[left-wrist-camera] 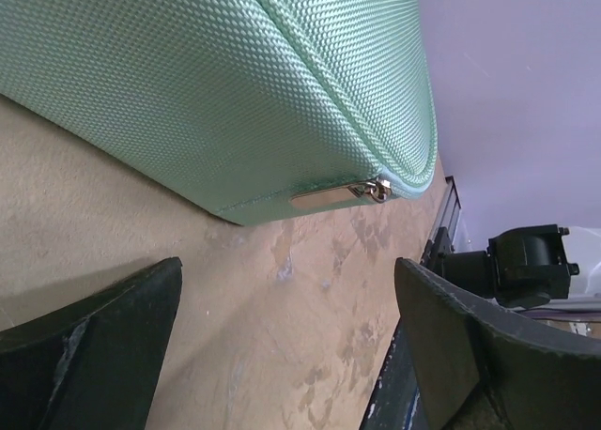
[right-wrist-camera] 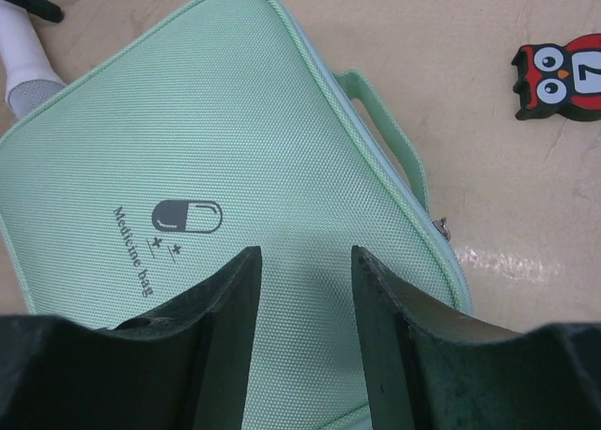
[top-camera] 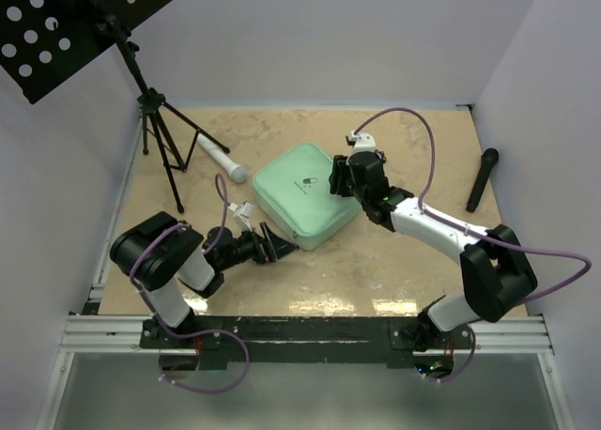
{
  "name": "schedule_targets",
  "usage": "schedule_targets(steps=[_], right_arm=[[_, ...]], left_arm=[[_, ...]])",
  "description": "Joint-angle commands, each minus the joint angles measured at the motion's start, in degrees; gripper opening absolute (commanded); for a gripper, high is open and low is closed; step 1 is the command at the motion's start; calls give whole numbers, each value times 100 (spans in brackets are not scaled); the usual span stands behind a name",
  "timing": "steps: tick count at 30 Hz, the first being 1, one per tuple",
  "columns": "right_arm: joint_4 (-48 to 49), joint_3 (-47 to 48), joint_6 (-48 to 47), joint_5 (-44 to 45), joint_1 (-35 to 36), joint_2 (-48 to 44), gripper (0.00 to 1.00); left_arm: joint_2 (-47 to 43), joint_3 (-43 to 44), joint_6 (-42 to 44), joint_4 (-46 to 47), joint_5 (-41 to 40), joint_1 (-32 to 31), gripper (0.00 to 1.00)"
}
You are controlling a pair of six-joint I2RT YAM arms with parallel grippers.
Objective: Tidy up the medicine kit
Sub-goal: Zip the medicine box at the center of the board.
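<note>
The medicine kit lies zipped shut in the middle of the table, a mint-green square case with a pill logo on its lid. My left gripper sits low at its near-left corner, open and empty. In the left wrist view the left gripper faces the kit's side wall, a short way from the gold zip pull. My right gripper hovers over the lid's right side. In the right wrist view the right gripper is open with only lid fabric showing between its fingers, close to the carry handle.
A black tripod with a perforated panel stands at the back left. A white-and-grey cylinder lies beside the kit's far-left edge. A black stick-shaped object lies at the right wall. A small black-and-red owl gadget lies beyond the kit's handle.
</note>
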Motion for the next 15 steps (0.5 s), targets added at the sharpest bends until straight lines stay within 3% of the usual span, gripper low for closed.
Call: schedule_targets(steps=[1,10,12,15], right_arm=[[230,-93,46,-185,-38,-213,47],[230,-120,-69,-168,-29,-345,47],[221,-120,-86,-141,-38,-398,47],[239,-111,-104,-62,-38,-433,46]], left_arm=[[24,-54,246,3156,120,11,100],[-1249,-449,537,2331,-626,11,100],[-2091,-511,711,1359,-917,11,100],[-3690,-74,1500,-1336,-1460,-129,100]])
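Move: The zip pull, on the medicine box's near-left corner, lies about 3 cm ahead and 3 cm to the right of the open left hand, roughly level with it. The box's middle is some 11 cm ahead and 5 cm right. The white microphone lies about 21 cm ahead and 13 cm left, a few centimetres lower. From the right hand the zip pull is about 14 cm back, 10 cm left and 9 cm down. The wide-open left hand rises about 6 cm off the zip pull's level, drifting slightly left, fingers tilting up some 15 degrees. ##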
